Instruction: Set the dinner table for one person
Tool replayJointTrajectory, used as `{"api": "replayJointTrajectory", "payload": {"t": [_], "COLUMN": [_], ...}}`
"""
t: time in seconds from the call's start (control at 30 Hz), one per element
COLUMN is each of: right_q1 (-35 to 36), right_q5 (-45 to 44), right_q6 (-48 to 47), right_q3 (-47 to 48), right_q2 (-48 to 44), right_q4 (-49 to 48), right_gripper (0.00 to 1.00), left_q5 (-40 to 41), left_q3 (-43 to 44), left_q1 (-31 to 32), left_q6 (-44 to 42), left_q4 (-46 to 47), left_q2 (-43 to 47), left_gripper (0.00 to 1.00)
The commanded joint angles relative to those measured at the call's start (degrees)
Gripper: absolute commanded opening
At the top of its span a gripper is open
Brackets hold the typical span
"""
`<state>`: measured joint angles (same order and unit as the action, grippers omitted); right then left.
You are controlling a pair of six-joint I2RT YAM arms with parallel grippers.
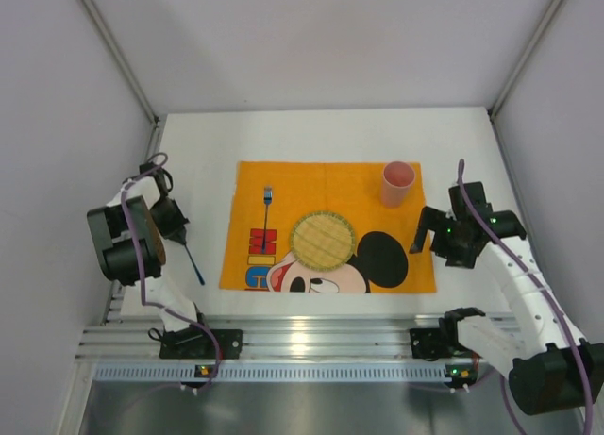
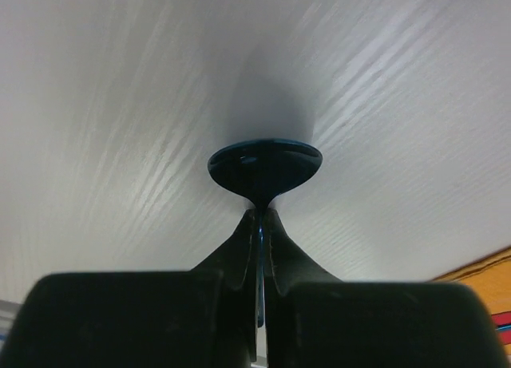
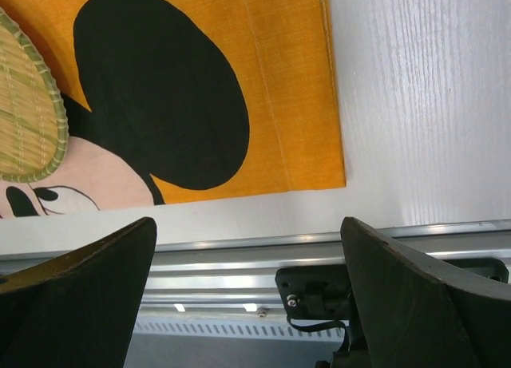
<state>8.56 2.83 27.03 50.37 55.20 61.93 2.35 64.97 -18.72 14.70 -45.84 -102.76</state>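
My left gripper [image 1: 181, 239] is shut on a dark blue spoon [image 1: 194, 265] over the white dinner table [image 1: 283, 138], just left of the orange mat [image 1: 330, 185]. In the left wrist view the thin handle is pinched between the fingers [image 2: 239, 248], and the spoon's bowl [image 2: 265, 164] sticks out past them, close above the table [image 2: 120, 104]. A blue fork [image 1: 267, 207], a round woven plate [image 1: 323, 238] and a pink cup [image 1: 397, 182] rest on the mat. My right gripper [image 1: 422, 237] hangs open and empty by the mat's right edge.
A ribbed aluminium rail [image 1: 311, 341] runs along the near edge with both arm bases on it. The right wrist view shows the mat's corner [image 3: 279, 81], the woven plate [image 3: 28, 120], the rail [image 3: 239, 260] and bare table [image 3: 415, 104]. White walls enclose the table.
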Motion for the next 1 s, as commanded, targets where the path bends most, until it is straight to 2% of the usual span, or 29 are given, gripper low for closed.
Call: {"api": "replayJointTrajectory", "payload": {"t": [0.0, 0.13, 0.27, 0.33, 0.5, 0.67, 0.77, 0.97], "right_q1": [0.3, 0.3, 0.3, 0.3, 0.4, 0.3, 0.3, 0.4], "right_q5": [-0.6, 0.7, 2.1, 1.9, 0.4, 0.4, 0.3, 0.6], "right_q6": [-0.3, 1.0, 2.2, 2.2, 2.2, 3.5, 3.9, 4.8], "right_q3": [3.4, 7.7, 13.4, 14.9, 17.2, 16.6, 16.8, 17.2], "right_q2": [0.1, -0.1, -0.4, -1.1, -5.4, -10.1, -12.9, -17.8], "right_q4": [-1.6, 0.8, 3.7, 5.6, 9.7, 13.7, 16.3, 20.7], "right_gripper": [1.00, 1.00, 1.00, 1.00, 1.00, 1.00, 1.00, 1.00], "left_q5": [-4.2, -4.2, -4.6, -5.6, -8.2, -9.3, -7.9, -6.3], "left_q3": [5.5, 20.0, 29.1, 32.7, 37.8, 39.1, 42.3, 46.9], "left_q1": [3.0, 10.9, 24.7, 28.6, 43.1, 57.7, 64.0, 70.0], "left_q6": [1.6, 5.0, 10.0, 13.3, 19.3, 25.3, 26.6, 29.0], "left_q4": [4.5, -0.7, -2.5, -2.0, 0.7, 8.3, 10.2, 14.2], "left_q2": [0.0, 0.9, -0.2, -0.6, -4.9, -11.2, -16.0, -23.2], "left_gripper": [0.00, 0.00, 0.00, 0.00, 0.00, 0.00, 0.00, 0.00]}}
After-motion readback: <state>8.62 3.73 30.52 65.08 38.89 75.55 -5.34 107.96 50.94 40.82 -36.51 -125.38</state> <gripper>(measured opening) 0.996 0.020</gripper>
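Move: On the mat beside the plate's right side, the bare spot for the spoon lies about 55 cm to the left hand's right, level with it and barely lower. The plate's middle is some 39 cm right and 2 cm back, the fork about 23 cm right and 4 cm ahead, the cup roughly 59 cm right and 11 cm ahead. From the right hand the spot lies some 11 cm ahead, 10 cm left and 13 cm below. Keeping the spoon pinched at its neck, the left hand sweeps about 54 cm right in a fast arc, rising some 18 cm and bulging forward beyond fork and plate, then drawing back and sinking 10 cm towards the mat between plate and cup. Its wrist turns some 45 degrees clockwise, fingers leaning rightward. The right hand, open and empty, rises about 10 cm and backs off 4 cm. ##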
